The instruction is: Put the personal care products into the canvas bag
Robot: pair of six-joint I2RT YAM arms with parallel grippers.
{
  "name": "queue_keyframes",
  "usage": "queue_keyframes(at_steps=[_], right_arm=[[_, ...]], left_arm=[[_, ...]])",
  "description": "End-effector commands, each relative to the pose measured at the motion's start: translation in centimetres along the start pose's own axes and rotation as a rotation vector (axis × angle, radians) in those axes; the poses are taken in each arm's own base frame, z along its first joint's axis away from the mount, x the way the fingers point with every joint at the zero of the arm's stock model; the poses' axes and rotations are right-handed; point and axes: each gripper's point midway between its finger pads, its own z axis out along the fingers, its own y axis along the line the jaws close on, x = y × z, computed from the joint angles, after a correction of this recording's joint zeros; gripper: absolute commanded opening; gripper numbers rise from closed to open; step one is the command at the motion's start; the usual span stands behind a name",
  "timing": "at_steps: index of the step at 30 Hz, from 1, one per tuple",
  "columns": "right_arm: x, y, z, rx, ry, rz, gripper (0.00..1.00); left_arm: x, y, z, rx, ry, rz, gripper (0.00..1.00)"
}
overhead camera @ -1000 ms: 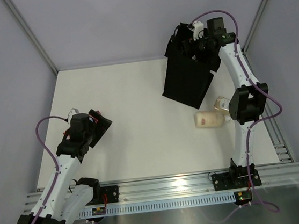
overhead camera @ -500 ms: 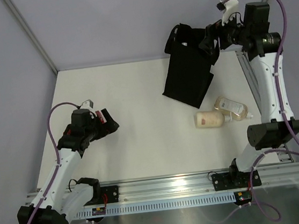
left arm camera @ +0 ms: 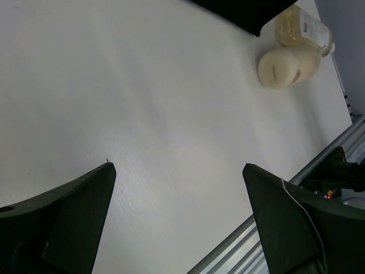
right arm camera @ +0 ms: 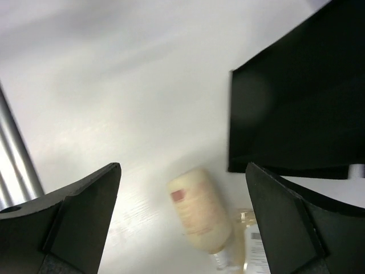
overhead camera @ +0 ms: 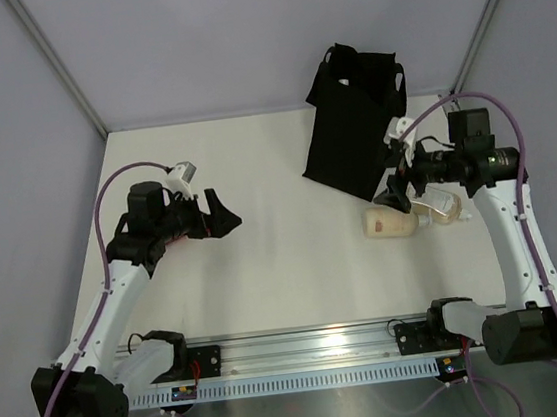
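The black canvas bag (overhead camera: 355,124) stands upright at the back right of the white table (overhead camera: 260,221), its top open. A beige bottle (overhead camera: 388,222) lies on its side in front of the bag, with a clear bottle (overhead camera: 437,206) just right of it. Both also show in the right wrist view, beige (right arm camera: 199,216) and clear (right arm camera: 251,251), and in the left wrist view (left arm camera: 288,65). My right gripper (overhead camera: 397,187) is open and empty, hovering well above the two bottles. My left gripper (overhead camera: 221,213) is open and empty at the left of the table, pointing right. A red product shows partly under my left arm.
The bag's lower edge (right arm camera: 296,91) shows in the right wrist view, close to the bottles. Grey walls enclose the table on three sides. A metal rail (overhead camera: 315,350) runs along the near edge, also visible in the left wrist view (left arm camera: 268,240).
My right gripper has come away from the bag's opening, rising and then dropping to well above the two bottles. My left gripper has swung up and to the right.
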Motion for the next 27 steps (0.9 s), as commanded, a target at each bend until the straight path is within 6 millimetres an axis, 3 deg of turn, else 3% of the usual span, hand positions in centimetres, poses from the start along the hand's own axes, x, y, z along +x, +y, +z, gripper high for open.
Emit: queue_keyframes(at_steps=[1,2,6,12,18,27], right_arm=[[4.2,3.4,1.3,-0.162,-0.002,-0.193,0.99],[6.4,4.2,1.7,-0.174,0.029,-0.185,0.99],[11.6,2.8,2.3,-0.129,0.187,-0.272,0.99],[16.3,0.4,3.2,-0.092,0.367,-0.259,1.0],[17.8,-1.7,5.0,-0.061,0.449,-0.277,1.0],[19.6,-3.0,6.7,-0.082,0.514,-0.262,1.0]], left_arm=[[-2.3,-3.3,-0.2,0.18,-0.027,0.106,0.99],[-2.1,-3.4,-0.1,0.193,-0.022,0.113,0.99],[-1.6,-3.5,0.5,0.231,-0.031,0.107,0.99],[-0.5,-2.8,0.9,0.204,-0.034,0.099,0.99],[-0.4,-2.2,1.3,0.177,-0.03,0.091,0.99],[-0.3,-2.1,1.5,0.173,-0.021,0.079,0.99]])
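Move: From the right hand, the cream bottle lying on the table is about 26 cm below, some 4 cm ahead and 3 cm to the right. The clear bottle lies beside it, roughly 10 cm farther right and 2 cm farther out than the cream bottle. The canvas bag stands about 20 cm ahead of the hand, 3 cm left, its middle some 15 cm below. From the left hand, the cream bottle lies about 40 cm right, 3 cm ahead and 16 cm below. Down fast and some 4 cm back at first, then more slowly down with a swing forward again and about 5 cm to the right, the empty right hand sinks roughly 20 cm in all towards the cream bottle. The wrist tips the fingers about 30 degrees steeper, and they stay wide open, still short of the bottle. The left hand drifts 2 cm right and stops. ##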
